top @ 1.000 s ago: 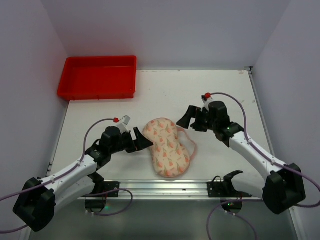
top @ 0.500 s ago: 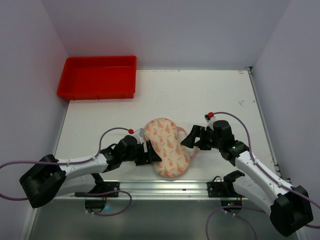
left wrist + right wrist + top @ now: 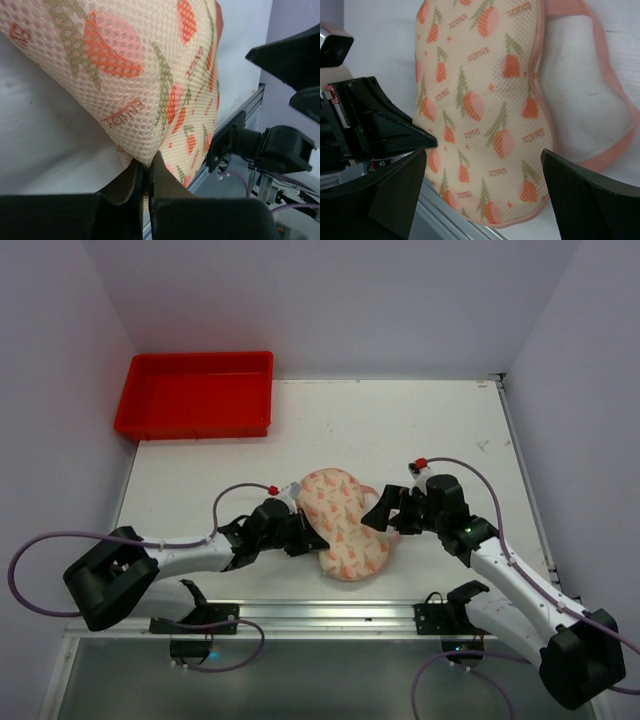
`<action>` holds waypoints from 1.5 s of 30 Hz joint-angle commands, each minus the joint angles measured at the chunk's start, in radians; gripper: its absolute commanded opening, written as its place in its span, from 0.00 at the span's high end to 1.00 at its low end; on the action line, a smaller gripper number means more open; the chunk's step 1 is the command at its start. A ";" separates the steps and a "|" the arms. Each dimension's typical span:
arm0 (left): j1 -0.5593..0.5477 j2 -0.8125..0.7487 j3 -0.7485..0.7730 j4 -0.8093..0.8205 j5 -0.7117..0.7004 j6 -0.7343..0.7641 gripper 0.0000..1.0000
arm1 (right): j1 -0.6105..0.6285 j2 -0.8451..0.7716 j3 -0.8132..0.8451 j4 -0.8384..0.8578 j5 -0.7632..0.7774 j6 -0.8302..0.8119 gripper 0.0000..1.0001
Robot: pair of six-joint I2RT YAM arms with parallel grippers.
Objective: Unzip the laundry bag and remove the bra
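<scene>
The laundry bag [image 3: 342, 525] is a cream, peanut-shaped mesh pouch with an orange print, lying near the table's front edge. My left gripper [image 3: 310, 540] is shut on the pouch's left edge, and the left wrist view shows the mesh [image 3: 150, 90] pinched between the closed jaws [image 3: 147, 167]. My right gripper [image 3: 384, 515] hangs open over the pouch's right side, and in its wrist view the printed fabric [image 3: 485, 100] lies between the spread fingers [image 3: 482, 152]. A pink loop strap [image 3: 615, 105] curves off the pouch's side. The bra is hidden.
A red plastic tray [image 3: 195, 395] stands at the back left corner. A metal rail [image 3: 330, 615] runs along the near edge just in front of the pouch. Grey walls close in the left, back and right sides.
My left gripper moved right to the pouch's edge and shut on it. The pouch has shifted and bunched slightly. My right gripper came down and toward the front edge to the pouch, still open.
</scene>
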 commanded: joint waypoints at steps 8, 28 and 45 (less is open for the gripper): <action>-0.005 0.196 0.263 0.065 -0.168 -0.196 1.00 | 0.062 -0.119 0.023 0.017 0.119 -0.014 0.08; 0.020 0.257 0.424 -0.221 -0.323 -0.461 1.00 | 0.543 0.161 -0.005 0.229 0.668 0.143 0.42; 0.034 0.214 0.448 -0.254 -0.304 -0.480 1.00 | 0.614 0.350 0.096 0.285 0.876 0.212 0.57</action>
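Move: The left gripper already pinches the laundry bag's left edge. From the right gripper, the bag's near-left corner, with the zip pull hidden there, is roughly 10 cm back, 12 cm left and 7 cm down; the left gripper's pinch is some 5 cm back, 13 left and 5 down. The strap lies almost straight below it, about 2 cm right and 7 cm down. From the left gripper that corner is about 5 cm back, 1 cm right and slightly below. Keep the left fingers shut on the bag's edge and carry it forward about 10 cm, drifting right and slightly up, turning some 30 degrees counter-clockwise. Lift the right gripper briefly, swing it left and back while sinking, then ease forward to the bag's corner, its left side dipping and its fingers closing to about half open around the zip pull's line, not gripping yet. ##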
